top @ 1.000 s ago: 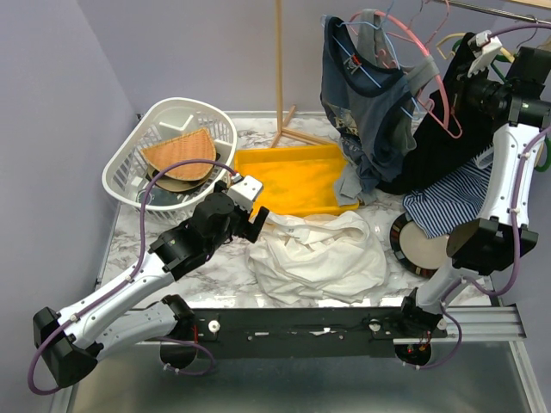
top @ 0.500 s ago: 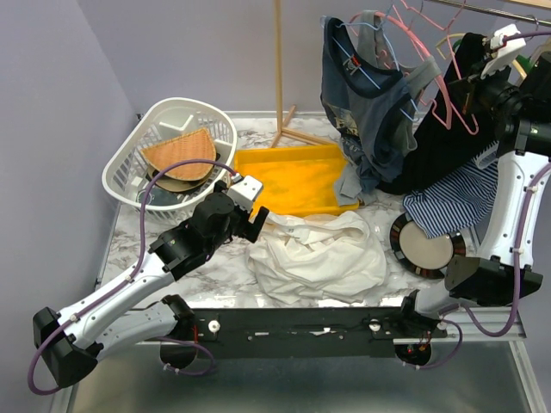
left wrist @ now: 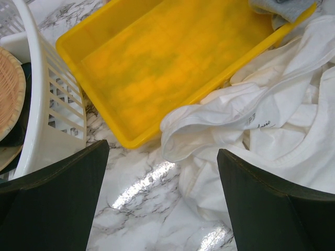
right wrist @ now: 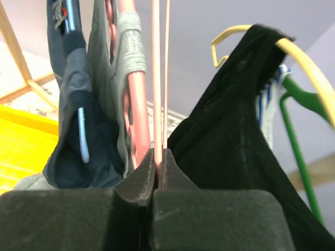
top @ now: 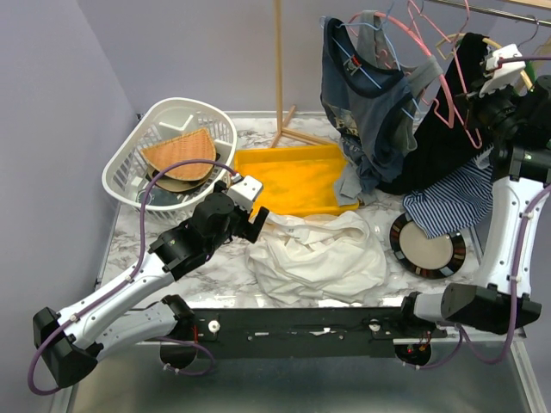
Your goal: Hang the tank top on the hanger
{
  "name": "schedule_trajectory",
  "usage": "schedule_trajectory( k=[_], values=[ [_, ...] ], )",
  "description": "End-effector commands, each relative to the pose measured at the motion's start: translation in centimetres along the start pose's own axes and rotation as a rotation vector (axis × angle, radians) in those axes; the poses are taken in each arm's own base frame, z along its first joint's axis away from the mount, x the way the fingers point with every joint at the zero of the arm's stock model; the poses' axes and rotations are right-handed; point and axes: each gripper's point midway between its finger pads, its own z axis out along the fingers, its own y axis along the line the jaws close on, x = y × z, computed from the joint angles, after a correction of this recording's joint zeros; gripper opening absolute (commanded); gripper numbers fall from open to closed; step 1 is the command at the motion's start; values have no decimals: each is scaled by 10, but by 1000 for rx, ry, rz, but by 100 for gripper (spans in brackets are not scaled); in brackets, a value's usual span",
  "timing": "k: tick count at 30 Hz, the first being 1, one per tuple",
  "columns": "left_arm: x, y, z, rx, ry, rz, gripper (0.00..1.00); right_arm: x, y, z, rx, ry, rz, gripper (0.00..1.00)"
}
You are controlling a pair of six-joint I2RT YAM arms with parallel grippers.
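Note:
The off-white tank top [top: 318, 256] lies crumpled on the marble table, its far edge against the yellow tray; the left wrist view shows its folds [left wrist: 261, 120]. My left gripper [top: 256, 217] hovers open just left of it, and between its fingers [left wrist: 162, 150] are bare table and the cloth's edge. The slim pink wire hanger [top: 469, 120] is up at the back right among the hung clothes. My right gripper [top: 482, 101] is raised there and shut on the hanger's wire [right wrist: 157, 78], jaws [right wrist: 158, 157] pinching it.
A white laundry basket [top: 116, 172] with a woven hat stands at back left, the yellow tray [top: 293, 176] beside it. A blue-grey shirt [top: 362, 103] on a thick pink hanger, a black top [top: 435, 151] and striped cloth [top: 452, 200] crowd the right. A wooden pole [top: 278, 60] rises behind.
My right arm has risen and swung right, carrying the pink wire hanger up with it. The left arm and the tank top have not moved.

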Motion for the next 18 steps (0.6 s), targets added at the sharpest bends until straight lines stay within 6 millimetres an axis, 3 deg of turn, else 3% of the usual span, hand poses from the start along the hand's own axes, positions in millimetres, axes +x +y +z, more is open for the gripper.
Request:
schedule_trajectory(
  k=[1,3,6,10,18],
  values=[
    [4,2,-1,1,7,10,99,-26,-6,-34,124,-75,-81,1],
    [3,3,-2,-5,1,8,99,-28,-5,-51,169,-83,-93,1],
    [1,6,-3,-18,-12,3,99,-15,-1,-62,201,-67,-89,1],
    [0,9,-4,-25,-26,1,99,-16,12,-93,239,-83,-102,1],
    [3,13,-1,-36,-19,-4,99,6,38,-137,278,-41,-106,1]
  ],
)
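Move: The right hand, high up with its fingers shut on the thin pink hanger, has the white tank top about 38 cm to its left, 15 cm back and some 42 cm below. The black top hangs roughly 14 cm ahead and 12 cm below; the blue tank top is some 8 cm ahead, 24 cm left and 8 cm below. From the left hand, the white tank top lies some 20 cm to the right, about level with it, 20 cm below. Backward, nearly level and brisk, the right hand draws the thin pink hanger some 12 cm away from the rail and the hanging tops, rising a couple of centimetres at first and then sinking most of that again. Its fingers keep their pinch while the wrist tips them upward and swings clockwise, each by about 10 degrees. ##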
